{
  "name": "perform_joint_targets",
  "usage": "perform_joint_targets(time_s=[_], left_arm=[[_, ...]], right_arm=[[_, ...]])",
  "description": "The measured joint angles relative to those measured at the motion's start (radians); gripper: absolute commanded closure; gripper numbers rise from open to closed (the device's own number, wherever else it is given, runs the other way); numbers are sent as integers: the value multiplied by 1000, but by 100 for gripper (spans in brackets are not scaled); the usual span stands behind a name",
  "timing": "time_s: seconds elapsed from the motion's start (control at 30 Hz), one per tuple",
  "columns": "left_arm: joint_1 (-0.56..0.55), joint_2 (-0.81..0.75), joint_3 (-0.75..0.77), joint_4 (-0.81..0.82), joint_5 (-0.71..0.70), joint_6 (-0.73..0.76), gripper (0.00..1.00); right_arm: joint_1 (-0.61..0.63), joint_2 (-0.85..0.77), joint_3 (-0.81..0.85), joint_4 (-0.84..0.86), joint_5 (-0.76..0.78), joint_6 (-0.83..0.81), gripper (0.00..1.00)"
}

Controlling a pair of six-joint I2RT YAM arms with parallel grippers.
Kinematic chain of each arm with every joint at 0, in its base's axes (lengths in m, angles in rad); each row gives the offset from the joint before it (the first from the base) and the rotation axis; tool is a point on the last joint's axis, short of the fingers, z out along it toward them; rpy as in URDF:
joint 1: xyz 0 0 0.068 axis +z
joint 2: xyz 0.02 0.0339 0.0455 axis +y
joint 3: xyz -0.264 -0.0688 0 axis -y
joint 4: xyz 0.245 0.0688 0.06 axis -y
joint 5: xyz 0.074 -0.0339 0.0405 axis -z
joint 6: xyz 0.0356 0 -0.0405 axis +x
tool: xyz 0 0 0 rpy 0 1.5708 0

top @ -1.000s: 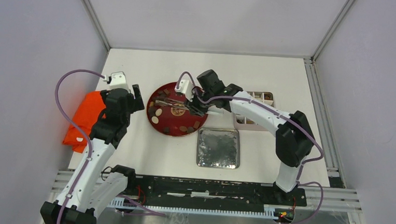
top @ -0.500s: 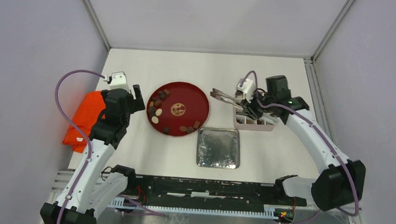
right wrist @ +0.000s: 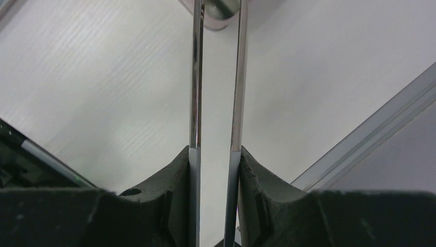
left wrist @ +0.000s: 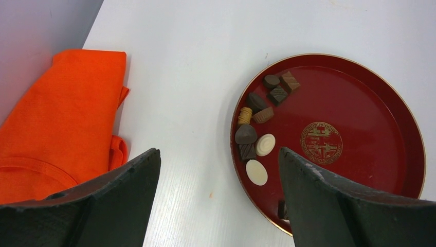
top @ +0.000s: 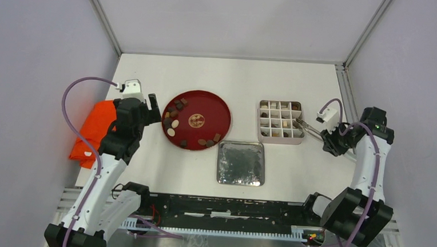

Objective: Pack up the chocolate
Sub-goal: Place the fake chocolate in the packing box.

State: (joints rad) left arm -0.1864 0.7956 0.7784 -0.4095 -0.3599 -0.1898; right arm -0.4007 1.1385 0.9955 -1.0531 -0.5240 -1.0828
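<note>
Several chocolate pieces [top: 173, 121], dark, light brown and cream, lie on the left side of the round red plate [top: 223, 109]; more lie at its near edge. In the left wrist view the chocolate [left wrist: 265, 144] shows on the plate [left wrist: 360, 103]. My left gripper [left wrist: 217, 154] hangs open above the table just left of the plate [top: 150, 113]. The pale grid box [top: 281, 122] holds several pieces. My right gripper [top: 327, 138] [right wrist: 215, 152] is shut on metal tongs [right wrist: 195, 77], right of the box. The tongs [top: 307, 128] point at its right edge, and what their tips hold I cannot tell.
An orange cloth [top: 92, 130] [left wrist: 56, 113] lies at the table's left edge. A square metal tray [top: 241, 163] sits in front of the plate and box. A metal rail [right wrist: 370, 134] runs along the table's right side, close to my right gripper.
My right arm has swung with the tongs from above the red plate, across the box, to the table's right side. The left arm has not moved.
</note>
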Motion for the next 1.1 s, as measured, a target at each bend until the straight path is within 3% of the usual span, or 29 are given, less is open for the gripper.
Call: perform_joint_targets(time_s=[0.2, 0.4, 1.1], left_arm=[[0, 0, 0, 0, 3, 0, 10], [0, 0, 0, 0, 4, 0, 10], [0, 2, 0, 0, 4, 0, 10]], right_arm=[[-138, 92, 29, -130, 1, -214, 100], [-171, 107, 51, -172, 6, -313, 99], [-172, 212, 68, -140, 6, -328, 75]])
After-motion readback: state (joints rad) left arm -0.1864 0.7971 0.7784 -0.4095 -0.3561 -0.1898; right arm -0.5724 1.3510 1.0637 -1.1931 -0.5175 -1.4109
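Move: Holding the tongs, the right hand has the packing box's middle about 15 cm to its left, 5 cm ahead and some 11 cm below. The silver tray lies about 28 cm left of this hand and 10 cm back from it, the red tray about 45 cm left and 4 cm ahead. From the idle left hand, the packing box is some 49 cm to the right, about level in reach and 19 cm lower. Keep the right gripper's steady hold on the tongs and finish the swing by easing about 4 cm farther right and 2 cm back, bringing the tong tips back along the packing box's right-hand edge. Then slow right down and keep sinking, about 3 cm in all, creeping a centimetre forward again while the hand tilts down about 10 degrees. ##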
